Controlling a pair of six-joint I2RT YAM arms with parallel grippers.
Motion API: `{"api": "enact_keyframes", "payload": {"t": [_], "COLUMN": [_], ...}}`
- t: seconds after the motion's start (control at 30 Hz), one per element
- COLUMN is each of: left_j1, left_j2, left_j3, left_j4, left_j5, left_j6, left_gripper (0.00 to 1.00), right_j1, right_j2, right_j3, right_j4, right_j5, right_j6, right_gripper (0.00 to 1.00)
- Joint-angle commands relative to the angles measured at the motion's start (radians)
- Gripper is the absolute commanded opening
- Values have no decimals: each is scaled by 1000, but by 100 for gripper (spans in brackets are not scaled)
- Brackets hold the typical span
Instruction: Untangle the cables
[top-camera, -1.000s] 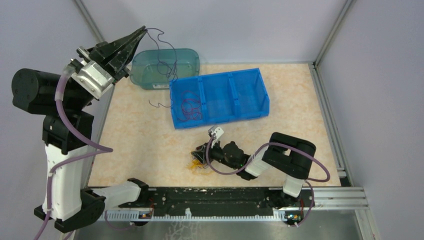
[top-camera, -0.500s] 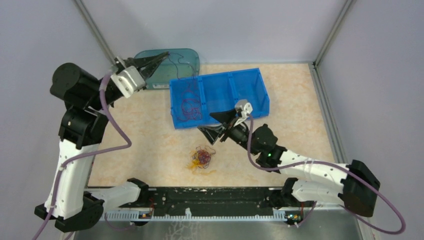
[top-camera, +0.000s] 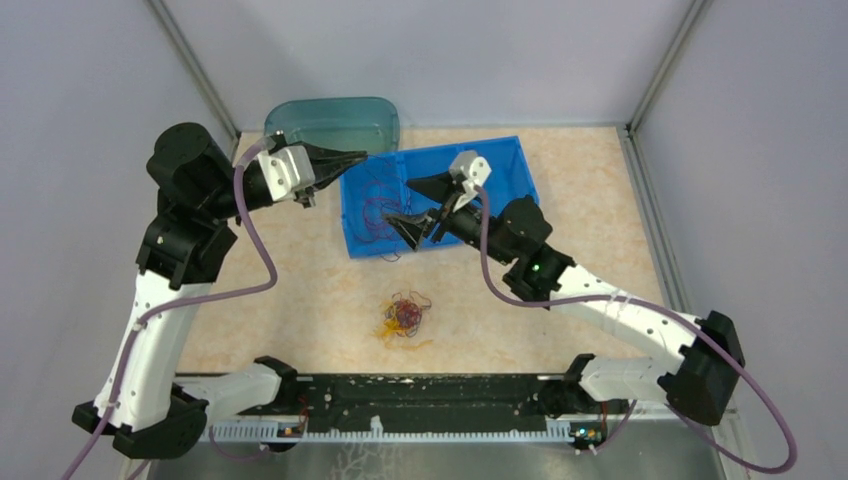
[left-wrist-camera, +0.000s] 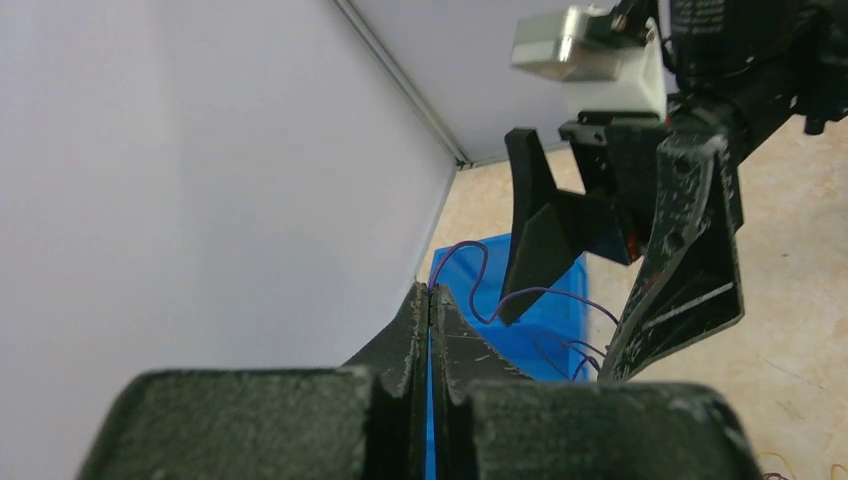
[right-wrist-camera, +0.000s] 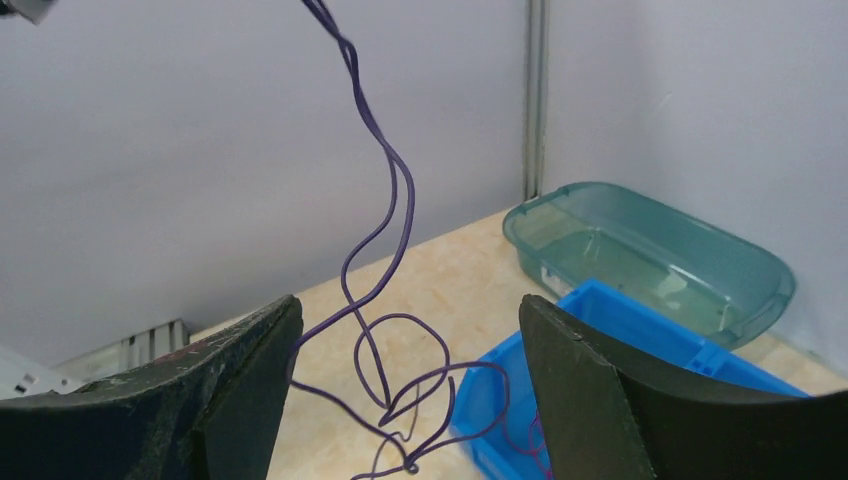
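My left gripper (top-camera: 360, 157) is shut on a thin purple cable (left-wrist-camera: 468, 275) partway along its length, held over the left end of the blue bin (top-camera: 505, 165). The strand curls down from the jaws (left-wrist-camera: 430, 292) toward the bin. Facing it, my right gripper (top-camera: 408, 205) stands wide open above the bin's left compartment. The hanging purple cable (right-wrist-camera: 385, 300) loops between its fingers (right-wrist-camera: 410, 335) without being gripped. More red and purple cables (top-camera: 377, 215) lie in that compartment. A small clump of red, dark and yellow-orange cables (top-camera: 404, 314) sits on the table in front.
A teal translucent tub (top-camera: 335, 115) stands at the back left, just behind the blue bin; it also shows in the right wrist view as the teal tub (right-wrist-camera: 650, 255). Grey walls and metal frame posts close in the table on three sides.
My left gripper swung right and down from above the teal tub to the bin, still holding the purple cable. The right gripper left the clump, reached over the bin and opened wide.
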Motion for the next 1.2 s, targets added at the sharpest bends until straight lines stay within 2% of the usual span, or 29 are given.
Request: {"api": "enact_keyframes", "payload": {"t": [0.0,0.1,0.17,0.27,0.33,0.37,0.6,0.63,0.7,0.77,0.8,0.83,0.87,1.03,1.17], "left_j1": [-5,-5,-6,-7,-7,-8,-20,-21,-22,-21,-21,-20,-20,10,83], "left_j2": [3,11,21,46,68,80,226,254,315,370,387,399,403,315,252], "left_j3": [-23,-47,-56,-57,-57,-56,-75,-73,-51,-11,6,20,26,-42,-83], "left_j4": [-8,20,42,77,105,118,205,219,237,220,208,189,168,83,-6], "left_j5": [56,55,54,55,46,39,-32,-41,-68,-93,-111,-129,-149,-190,-197], "left_j6": [-31,-42,-55,-73,-87,-90,-98,-101,-112,-110,-115,-116,-115,-86,-144], "left_gripper": [0,0,0,0,0,0,2,7,34,48,65,91,99,100,100], "right_j1": [-8,-10,-24,-42,-63,-76,-184,-199,-228,-253,-265,-276,-287,-324,-332], "right_j2": [67,94,96,87,84,87,152,171,219,274,303,333,366,550,669], "right_j3": [72,82,73,51,44,45,72,77,91,107,119,131,147,244,323], "right_j4": [-23,-24,-4,41,54,57,80,89,103,117,121,125,127,130,126], "right_j5": [-140,-106,-82,-9,50,75,171,177,195,216,225,229,232,231,238], "right_j6": [-33,-46,-46,-48,-52,-51,-72,-76,-84,-88,-94,-101,-108,-133,-164], "right_gripper": [78,68,57,31,8,0,0,0,0,0,0,0,0,0,0]}}
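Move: The purple cable hangs from the shut left gripper; the stretch the open right gripper goes for is about 3 cm left of it, 1 cm ahead and 5 cm lower. The blue bin's middle compartment lies some 27 cm ahead, 6 cm right and 36 cm below the right hand, and about 27 cm ahead, 9 cm right and 48 cm below the left. The cable-filled left compartment is 25 cm ahead, 4 cm left and 48 cm below the left hand. Dipping left and down about 5 cm, the right gripper shuts on the hanging purple cable, then sweeps forward over the bin's middle compartment, sinking some 10 cm more and swinging roughly 30 degrees clockwise. The left, still pinching at first, travels forward and down about 14 cm each, drifts right and tips down some 20 degrees, opens wide to let go, then starts back left. ##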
